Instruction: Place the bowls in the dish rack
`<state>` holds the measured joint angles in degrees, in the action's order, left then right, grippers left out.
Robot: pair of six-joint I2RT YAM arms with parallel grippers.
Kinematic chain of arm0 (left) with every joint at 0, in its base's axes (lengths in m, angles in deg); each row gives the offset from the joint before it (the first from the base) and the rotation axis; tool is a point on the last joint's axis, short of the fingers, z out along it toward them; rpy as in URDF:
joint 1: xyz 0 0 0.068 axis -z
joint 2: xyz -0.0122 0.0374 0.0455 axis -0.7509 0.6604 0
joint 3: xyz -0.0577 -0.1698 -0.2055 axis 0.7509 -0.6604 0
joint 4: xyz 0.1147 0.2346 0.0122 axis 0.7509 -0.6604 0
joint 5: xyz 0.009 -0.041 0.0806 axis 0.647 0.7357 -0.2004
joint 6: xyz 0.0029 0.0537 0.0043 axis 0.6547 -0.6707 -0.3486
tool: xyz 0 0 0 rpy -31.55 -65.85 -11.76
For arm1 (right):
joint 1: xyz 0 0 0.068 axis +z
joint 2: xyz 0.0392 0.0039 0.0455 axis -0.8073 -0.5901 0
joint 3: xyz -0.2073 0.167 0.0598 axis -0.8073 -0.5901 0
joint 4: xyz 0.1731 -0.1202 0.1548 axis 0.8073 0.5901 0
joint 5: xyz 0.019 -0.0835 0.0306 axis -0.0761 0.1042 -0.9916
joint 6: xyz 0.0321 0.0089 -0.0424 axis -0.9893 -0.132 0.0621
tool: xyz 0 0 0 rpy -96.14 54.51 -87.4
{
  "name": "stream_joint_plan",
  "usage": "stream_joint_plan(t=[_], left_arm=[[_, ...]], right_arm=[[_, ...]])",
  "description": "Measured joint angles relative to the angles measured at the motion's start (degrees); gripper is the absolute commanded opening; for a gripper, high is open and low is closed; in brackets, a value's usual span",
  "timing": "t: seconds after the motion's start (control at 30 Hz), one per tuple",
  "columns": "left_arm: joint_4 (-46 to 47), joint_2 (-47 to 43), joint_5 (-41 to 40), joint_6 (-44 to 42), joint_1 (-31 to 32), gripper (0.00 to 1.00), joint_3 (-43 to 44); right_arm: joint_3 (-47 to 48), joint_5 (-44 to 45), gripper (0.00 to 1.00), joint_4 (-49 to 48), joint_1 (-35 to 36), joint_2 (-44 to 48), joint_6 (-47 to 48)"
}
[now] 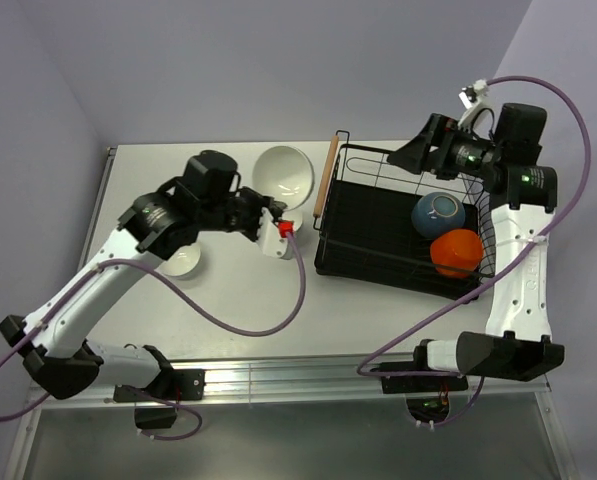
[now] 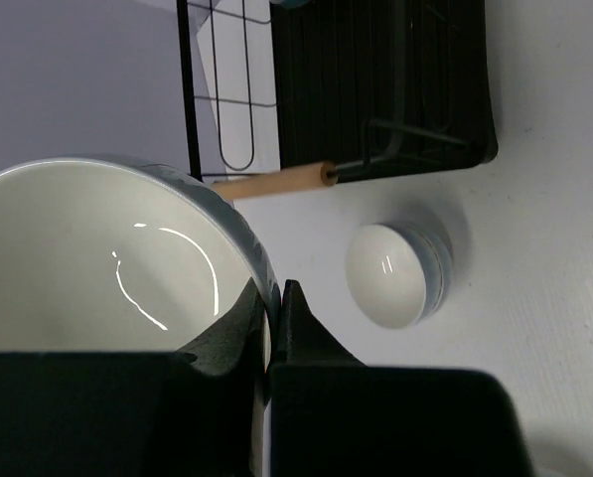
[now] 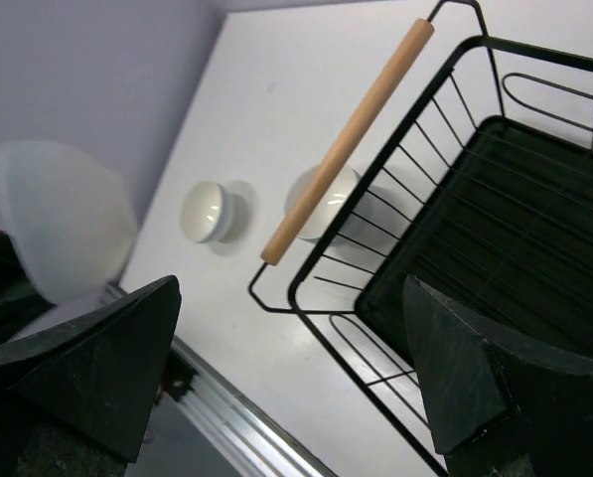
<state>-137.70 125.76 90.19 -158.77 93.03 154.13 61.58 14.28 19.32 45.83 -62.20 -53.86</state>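
My left gripper (image 1: pixel 276 222) (image 2: pixel 273 289) is shut on the rim of a glossy white bowl (image 1: pixel 281 169) (image 2: pixel 97 258), held above the table left of the dish rack (image 1: pixel 370 228) (image 3: pixel 519 224). That bowl shows blurred in the right wrist view (image 3: pixel 63 234). A second white bowl (image 1: pixel 183 261) (image 3: pixel 209 211) sits on the table under the left arm. A third (image 2: pixel 395 274) (image 3: pixel 328 202) rests by the rack's wooden handle (image 3: pixel 351 139). A dark blue bowl (image 1: pixel 438 213) and an orange bowl (image 1: pixel 456 251) lie in the rack. My right gripper (image 1: pixel 410 154) (image 3: pixel 288 298) hangs open and empty over the rack's far end.
The rack's left wooden handle (image 1: pixel 325 178) (image 2: pixel 276 184) stands close to the held bowl. Walls close in the table at the back and left. An aluminium rail (image 1: pixel 278 375) runs along the near edge. A purple cable (image 1: pixel 228 322) loops across the table in front.
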Motion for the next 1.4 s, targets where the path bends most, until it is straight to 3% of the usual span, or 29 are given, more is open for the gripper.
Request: stream_joint_plan(t=[0.23, 0.53, 0.8, 1.4], left_arm=[[8.0, 7.7, -2.0, 0.0, 5.1, 0.0, 0.1], [12.5, 11.7, -1.0, 0.9, 9.9, 0.0, 1.0], [15.7, 12.0, 1.6, 3.4, 11.5, 0.0, 3.7], [21.5, 12.0, 3.8, 10.6, 12.9, 0.0, 2.4]], right_arm=[[-5.8, -8.3, 1.0, -4.0, -3.5, 5.3, -5.2], [-7.9, -9.0, 1.0, -5.0, -0.6, 12.5, -5.7], [-11.4, -7.2, 1.0, -5.8, 6.3, 10.9, -7.8], [-16.5, -15.2, 1.0, -12.8, 7.3, 9.9, -16.7]])
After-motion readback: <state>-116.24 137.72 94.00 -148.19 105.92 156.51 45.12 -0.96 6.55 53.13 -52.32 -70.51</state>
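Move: The left hand holds the white bowl by its rim; the right hand's open fingers are about 27 cm to its right and 11 cm ahead, roughly level. The rack's left wooden handle is some 11 cm right, 11 cm ahead and 17 cm below; the middle bowls on the table lie 2 cm right, 8 cm ahead, 28 cm below. From the right hand, the held bowl is about 26 cm left, 6 cm back and 2 cm lower. Rightward by about 13 cm, fast and then easing off, the left hand carries the white bowl towards the right gripper, dipping some 3 cm, recovering, and turning slightly clockwise. The right hand, wide open, draws back about 7 cm, then comes 7 cm left while turning some 15 degrees counter-clockwise and rolling, bringing its fingers astride the bowl's free rim without closing. ##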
